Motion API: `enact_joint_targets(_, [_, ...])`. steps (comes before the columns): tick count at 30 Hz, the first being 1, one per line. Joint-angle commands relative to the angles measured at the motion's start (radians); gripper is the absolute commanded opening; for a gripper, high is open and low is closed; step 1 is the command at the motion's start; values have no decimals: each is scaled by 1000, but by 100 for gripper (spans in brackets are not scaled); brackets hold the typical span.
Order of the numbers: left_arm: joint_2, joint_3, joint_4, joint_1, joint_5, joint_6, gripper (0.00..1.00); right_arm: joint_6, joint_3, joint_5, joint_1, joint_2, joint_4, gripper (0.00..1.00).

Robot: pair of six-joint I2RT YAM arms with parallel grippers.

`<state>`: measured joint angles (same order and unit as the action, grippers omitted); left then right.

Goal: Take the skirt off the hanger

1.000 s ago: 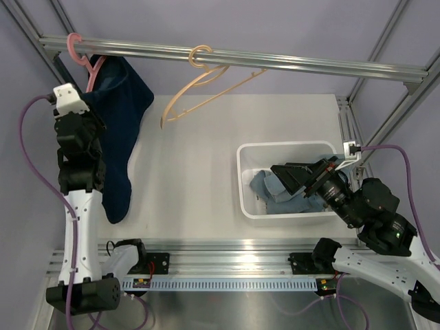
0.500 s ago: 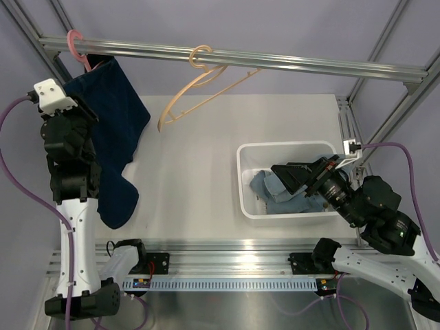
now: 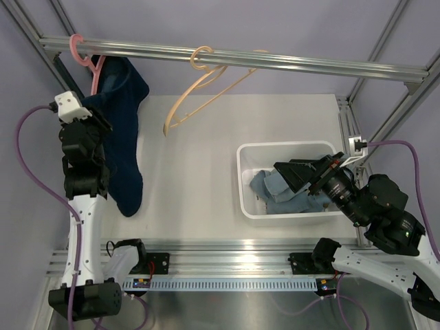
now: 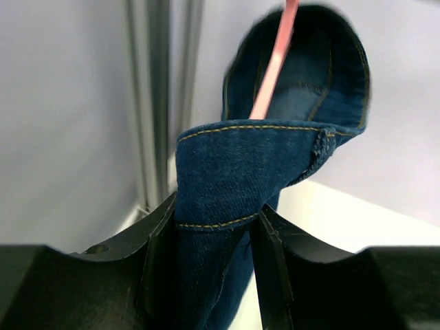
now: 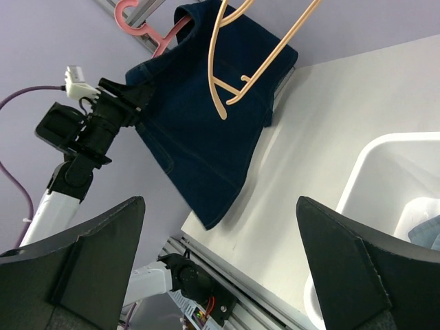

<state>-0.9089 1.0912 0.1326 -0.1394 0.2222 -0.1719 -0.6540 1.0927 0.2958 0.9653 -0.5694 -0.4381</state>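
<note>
A dark blue denim skirt [image 3: 127, 137] hangs from a pink hanger [image 3: 82, 51] at the left end of the rail. My left gripper [image 3: 98, 118] is at the skirt's left edge, near the top. In the left wrist view, the left gripper [image 4: 213, 223] is shut on the stitched waistband of the skirt [image 4: 240, 158], and the pink hanger [image 4: 275, 62] runs up inside the garment. My right gripper [image 3: 280, 172] hovers open over the bin, holding nothing. From the right wrist view, the right gripper [image 5: 220, 206] faces the skirt [image 5: 199, 130] and pink hanger [image 5: 141, 27] from a distance.
An empty beige hanger [image 3: 199, 86] hangs mid-rail [image 3: 309, 64], right of the skirt. A white bin [image 3: 242, 179] at right holds light blue denim clothes [image 3: 275, 189]. Frame posts stand at the left and right corners.
My left arm swung out to the left, spreading the skirt, then came back right. The skirt now hangs narrower. The beige hanger swayed slightly. The right arm barely moved.
</note>
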Motion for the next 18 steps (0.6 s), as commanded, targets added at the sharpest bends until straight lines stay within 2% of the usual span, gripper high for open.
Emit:
enact_joint_targets(1, [-11, -42, -41, -6, -70, -41, 0, 19, 16, 17, 7, -1, 36, 99])
enact_joint_targets(6, [-57, -42, -56, -23, -167, -77, 0, 13, -5, 19, 9, 11, 45, 99])
enact_joint_targets(9, [-79, -21, -42, -37, -167, -87, 1, 22, -7, 31, 7, 19, 39, 100])
enact_joint_targets(10, [-77, -20, -38, -38, -141, -93, 18, 24, -5, 32, 7, 19, 39, 99])
enact_joint_targets(12, [-62, -31, -50, -45, -124, -97, 39, 27, -5, 29, 7, 20, 41, 99])
enact_joint_targets(13, [-56, -40, -62, -48, -119, -98, 58, 28, -7, 28, 7, 20, 42, 99])
enact_joint_targets(16, [-44, -40, -64, -66, -145, -109, 70, 31, -5, 14, 7, 13, 47, 99])
enact_joint_targets(18, [-27, -33, -60, -89, -196, -124, 82, 28, -5, 5, 7, 6, 47, 99])
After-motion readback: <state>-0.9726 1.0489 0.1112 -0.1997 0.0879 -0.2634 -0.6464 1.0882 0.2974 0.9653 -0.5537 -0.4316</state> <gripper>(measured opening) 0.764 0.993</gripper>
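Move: The navy skirt is already pinched by its near waist edge between the left fingers; its middle hangs about 15 cm below that hand, some 4 cm farther out and 4 cm to its right. The pink hanger still runs into the waist, roughly 9 cm ahead of and 9 cm above the hand, about level sideways. The empty wooden hanger is some 32 cm to the right, 8 cm ahead and 8 cm up. From the right hand, the skirt lies about 52 cm left, 20 cm ahead and 17 cm below. The skirt's waist edge stays pinched while the left hand carries it down about 4 cm and forward some 2.5 cm, turning slightly clockwise. The hand then all but stops below the pink hanger, and its fingers spread wide to let go of the denim, which still lies between them. ##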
